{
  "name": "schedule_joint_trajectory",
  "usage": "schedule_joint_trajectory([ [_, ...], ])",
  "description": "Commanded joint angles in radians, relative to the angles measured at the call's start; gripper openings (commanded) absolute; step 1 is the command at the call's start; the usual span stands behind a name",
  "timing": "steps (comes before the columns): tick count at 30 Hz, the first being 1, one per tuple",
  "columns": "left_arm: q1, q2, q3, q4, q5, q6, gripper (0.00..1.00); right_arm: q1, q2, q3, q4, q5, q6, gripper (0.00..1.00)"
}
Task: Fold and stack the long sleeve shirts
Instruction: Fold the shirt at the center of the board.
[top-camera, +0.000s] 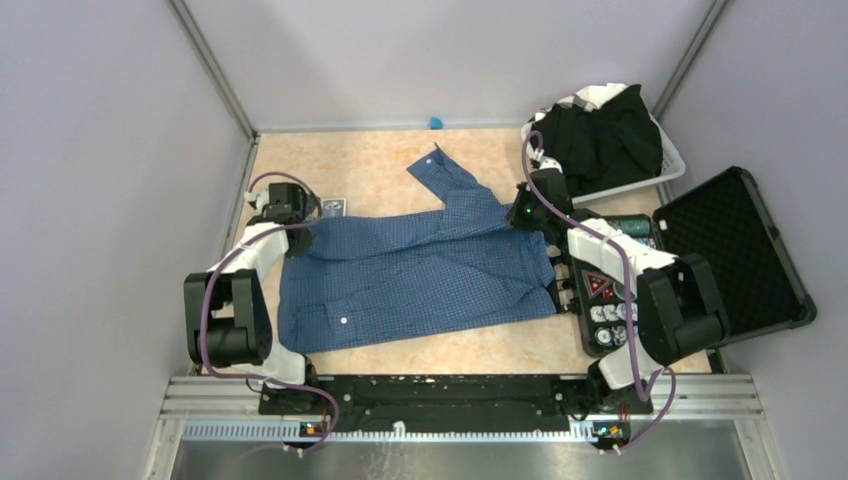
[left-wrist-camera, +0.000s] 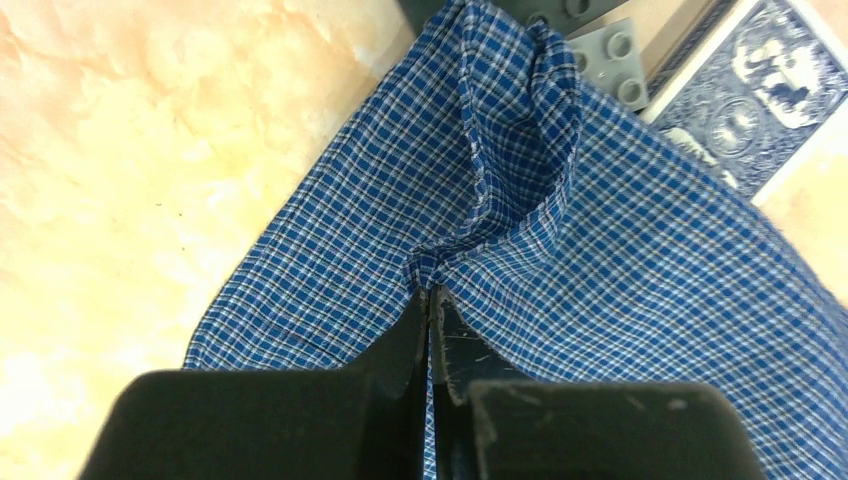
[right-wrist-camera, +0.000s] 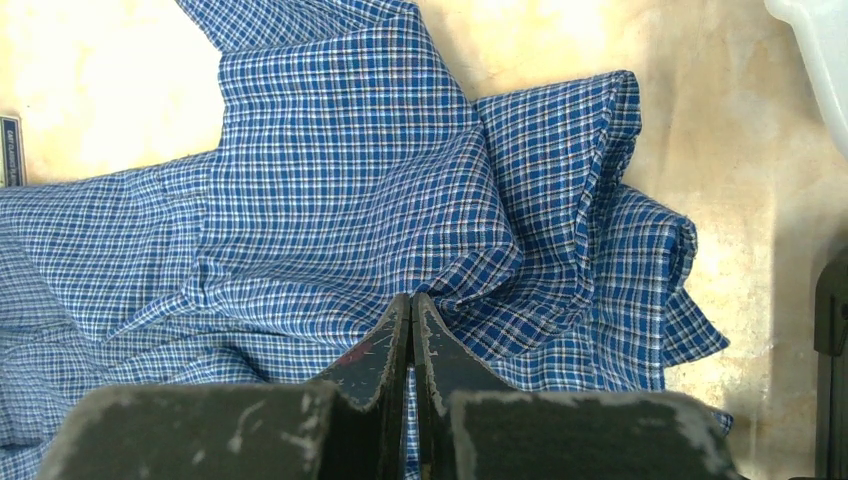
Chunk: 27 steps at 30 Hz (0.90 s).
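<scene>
The blue checked long sleeve shirt lies spread across the middle of the table, one sleeve reaching toward the back. My left gripper is at the shirt's left edge. In the left wrist view its tips are shut on a puckered fold of the checked cloth. My right gripper is at the shirt's right end, and its tips are shut on bunched, layered cloth. Black shirts are heaped in a white basket at the back right.
An open black hard case with foam lining lies at the right. A dark tray of small items sits under the right arm. A patterned card and a grey brick lie behind the shirt's back edge, near its left end. A small blue object sits at the back wall.
</scene>
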Motion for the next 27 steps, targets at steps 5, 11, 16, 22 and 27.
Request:
schedule_joint_trajectory([
  [5,0.009,-0.059,0.039,-0.029,-0.013,0.050,0.00,-0.009,-0.042,0.055,-0.016,0.014,-0.023,0.00],
  [11,0.019,-0.137,0.060,-0.084,-0.045,0.066,0.00,-0.008,-0.083,0.062,-0.083,0.040,-0.039,0.00],
  [16,0.029,-0.192,0.062,-0.124,-0.061,0.074,0.00,-0.008,-0.120,0.079,-0.139,0.054,-0.042,0.00],
  [22,0.033,-0.235,-0.026,-0.130,-0.026,0.052,0.00,-0.008,-0.132,0.023,-0.152,0.047,-0.029,0.00],
  [27,0.034,-0.236,-0.105,-0.112,0.017,0.030,0.00,-0.008,-0.140,-0.060,-0.136,0.034,-0.016,0.00],
])
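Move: My left hand already pinches the raised band of the shirt near its left end. The shirt's near-left corner lies about 25 cm back, 3 cm to the left and 4 cm below; the card deck sits 8 cm ahead and 8 cm right, the Lego plate 8 cm ahead and 2 cm left. My right hand holds the band's right end: the near-right corner is some 21 cm back, 10 cm right and 9 cm below, the basket 17 cm ahead and 19 cm right. I keep both pinches on the shirt and hoist its left end: my left hand climbs about 6 cm, then sinks 2 cm while drawing back roughly 3.5 cm towards the near hem. My right hand eases back some 2 cm and outward to the right, rising late by about 3 cm before starting down again. ##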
